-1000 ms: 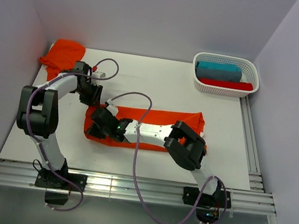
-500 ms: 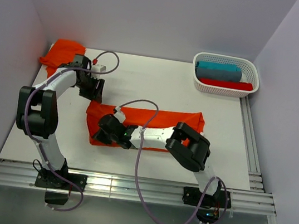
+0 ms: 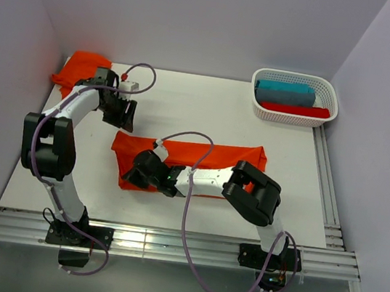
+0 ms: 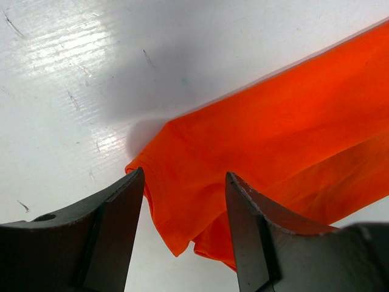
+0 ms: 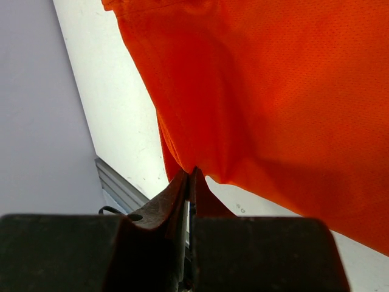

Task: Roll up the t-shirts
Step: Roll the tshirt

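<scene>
One orange t-shirt lies folded into a long strip across the middle of the table. My right gripper is shut on its near left edge; in the right wrist view the closed fingertips pinch a fold of the orange fabric. My left gripper is open just beyond the strip's far left corner. In the left wrist view that corner shows between the spread fingers, untouched. A second orange t-shirt lies bunched at the back left corner.
A white basket at the back right holds a teal cloth and a red cloth. Walls close the left, back and right sides. A metal rail runs along the near edge.
My right gripper has shifted slightly right and nearer with the shirt's left edge in it. My left gripper has drawn back from the strip's far left corner.
</scene>
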Robot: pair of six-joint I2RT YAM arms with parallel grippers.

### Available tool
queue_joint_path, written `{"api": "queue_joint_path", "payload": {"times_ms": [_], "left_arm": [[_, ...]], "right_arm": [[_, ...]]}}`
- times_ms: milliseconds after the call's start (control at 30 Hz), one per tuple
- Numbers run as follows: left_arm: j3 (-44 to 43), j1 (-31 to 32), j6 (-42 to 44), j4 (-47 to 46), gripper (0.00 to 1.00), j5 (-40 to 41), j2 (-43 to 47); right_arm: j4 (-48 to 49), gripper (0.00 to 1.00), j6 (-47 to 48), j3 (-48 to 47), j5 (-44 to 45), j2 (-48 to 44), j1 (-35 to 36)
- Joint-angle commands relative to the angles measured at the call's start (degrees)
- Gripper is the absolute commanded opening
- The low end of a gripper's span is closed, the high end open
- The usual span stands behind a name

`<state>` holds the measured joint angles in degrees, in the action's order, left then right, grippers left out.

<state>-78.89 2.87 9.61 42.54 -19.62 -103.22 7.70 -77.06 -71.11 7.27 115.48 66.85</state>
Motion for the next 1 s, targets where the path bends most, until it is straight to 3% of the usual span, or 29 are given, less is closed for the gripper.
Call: {"api": "queue_joint_path", "payload": {"times_ms": [0, 267, 400, 667, 967], "left_arm": [[-1.09, -0.93, 0.59, 0.87, 0.61, -0.69, 1.53], [-1.09, -12.08, 3.66, 8.06, 0.65, -11.64, 0.92], [0.14, -14.29, 6.47, 11.85, 0.65, -16.49, -1.46], [6.37, -15.71, 5.08, 9.76, 0.65, -22.48, -4.53], [9.37, -15.71, 1.65, 6.42, 0.64, -23.45, -5.24]], "right_arm": [[2.31, 0.0, -0.55, 0.09, 1.52, -1.93, -0.4], [2.49, 0.0, -0.29, 0.36, 1.35, -1.75, -0.4], [2.4, 0.0, -0.46, 0.53, 1.61, -1.84, -0.49], [2.49, 0.0, -0.29, 0.01, 1.35, -1.31, -0.49], [1.52, 0.0, 0.15, -1.48, 1.43, -0.61, -0.49]]}}
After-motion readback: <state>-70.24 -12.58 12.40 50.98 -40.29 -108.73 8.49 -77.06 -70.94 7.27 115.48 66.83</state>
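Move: The free left end of the folded orange t-shirt lies about 6 cm back from the left hand and 4 cm to its left, some 7 cm below. The near-left corner, pinched in the right fingers, is roughly 14 cm back from the left hand and about level with it sideways. A second orange shirt lies some 18 cm ahead and 18 cm left. From the right hand, that free end is about 9 cm ahead, 5 cm left and slightly lower. The right fingers keep their pinch on the t-shirt's near-left corner and hold still while the left hand, fingers staying open, first swings some 6 cm to the left, clear of the cloth, then comes back and down towards its free left end, easing right about 3 cm. The left wrist turns some 30 degrees so the fingers point more to the right, and they end close around the hem; contact can't be made out. ##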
